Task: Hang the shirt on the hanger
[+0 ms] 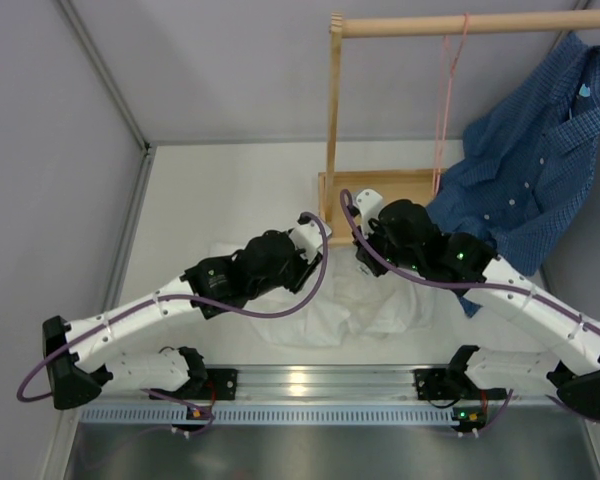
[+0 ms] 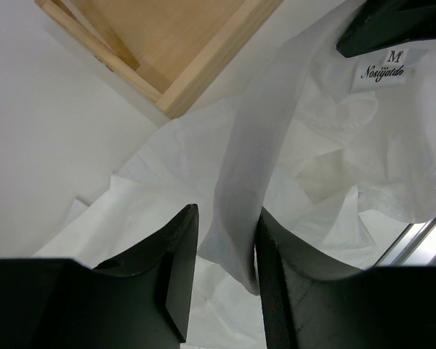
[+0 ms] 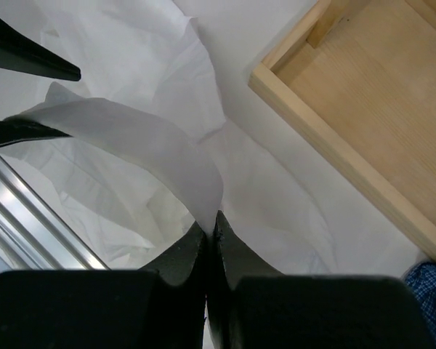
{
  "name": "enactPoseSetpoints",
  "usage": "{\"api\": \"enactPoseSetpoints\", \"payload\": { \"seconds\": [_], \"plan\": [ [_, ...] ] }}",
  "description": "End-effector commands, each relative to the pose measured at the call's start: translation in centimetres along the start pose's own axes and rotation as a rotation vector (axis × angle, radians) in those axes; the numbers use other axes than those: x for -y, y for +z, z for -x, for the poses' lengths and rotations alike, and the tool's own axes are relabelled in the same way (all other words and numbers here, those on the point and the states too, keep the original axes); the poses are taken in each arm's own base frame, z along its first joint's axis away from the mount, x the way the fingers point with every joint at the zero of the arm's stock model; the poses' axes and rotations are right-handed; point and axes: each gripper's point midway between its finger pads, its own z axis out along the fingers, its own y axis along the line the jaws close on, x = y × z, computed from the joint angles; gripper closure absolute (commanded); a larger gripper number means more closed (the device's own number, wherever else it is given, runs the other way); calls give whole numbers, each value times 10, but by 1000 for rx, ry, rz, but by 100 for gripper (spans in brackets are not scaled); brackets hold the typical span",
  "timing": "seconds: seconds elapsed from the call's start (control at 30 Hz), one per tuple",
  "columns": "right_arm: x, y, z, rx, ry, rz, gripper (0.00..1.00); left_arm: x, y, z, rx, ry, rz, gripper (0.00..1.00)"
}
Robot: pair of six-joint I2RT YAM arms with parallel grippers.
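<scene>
The white shirt [image 1: 352, 308] lies crumpled on the table between my two arms. A raised band of its collar [image 2: 256, 131] runs from one gripper to the other, with the size label [image 2: 383, 71] near the far end. My right gripper [image 3: 211, 224] is shut on one end of that band [image 3: 138, 134]. The band's other end hangs between the fingers of my left gripper [image 2: 225, 243]; those fingers stand apart, and the cloth touches only the right-hand finger [image 2: 276, 247]. The pink hanger [image 1: 443, 100] hangs from the wooden rail [image 1: 460, 24], away from both grippers.
The rail's wooden base frame [image 1: 380, 192] sits just behind the grippers on the table. A blue checked shirt [image 1: 530, 170] hangs at the right end of the rail. An aluminium rail [image 1: 310, 382] runs along the near table edge.
</scene>
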Motion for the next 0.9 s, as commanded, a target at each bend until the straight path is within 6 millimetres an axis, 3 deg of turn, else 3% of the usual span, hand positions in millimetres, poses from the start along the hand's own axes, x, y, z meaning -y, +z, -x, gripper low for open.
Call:
{"api": "enactPoseSetpoints", "payload": {
  "seconds": [0.0,0.13,0.23,0.3,0.37,0.4,0.5,0.63,0.67,0.73,0.77,0.8,0.83,0.87],
  "plan": [
    [1,-12,28,69,50,-2,98,3,8,4,30,-5,-7,59],
    [-3,-17,36,90,71,21,96,9,13,-1,15,-9,-34,62],
    [-2,-22,39,108,90,20,94,11,11,3,28,-24,-40,100],
    [0,-27,40,122,101,16,94,9,9,9,50,-45,-32,100],
    [3,-32,43,141,118,6,78,8,3,19,89,-74,-28,100],
    [6,-39,47,168,127,-5,64,5,1,24,108,-118,-8,100],
    [21,-63,62,254,172,-77,50,5,-4,34,173,-245,-2,100],
    [52,-105,92,365,238,-225,46,8,0,28,190,-374,-3,100],
    [69,-131,111,423,265,-302,46,9,2,21,182,-410,-3,100],
    [85,-136,112,369,264,-383,45,9,5,13,172,-443,11,100],
    [99,-161,130,421,276,-428,44,9,8,3,154,-452,15,100],
    [104,-155,138,396,270,-432,43,10,8,1,158,-472,14,100],
    [114,-179,150,426,284,-455,43,10,10,-4,150,-479,17,100],
    [117,-183,156,425,282,-455,43,10,11,-7,146,-482,18,100]
  ]
}}
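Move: The white shirt's collar edge already lies between the left hand's half-open fingers, right at their tips, while the shut right hand holds the collar farther to the right. From the right hand the pink hanger's middle is about 22 cm ahead, 13 right and 20 above. The wooden tray is some 24 cm ahead, 9 right and 19 below; the blue shirt hangs about 20 ahead, 27 right and 8 above. Left fingers pinch the white shirt; right ones release it and rise about 22 cm, also rightward, towards the hanger. ##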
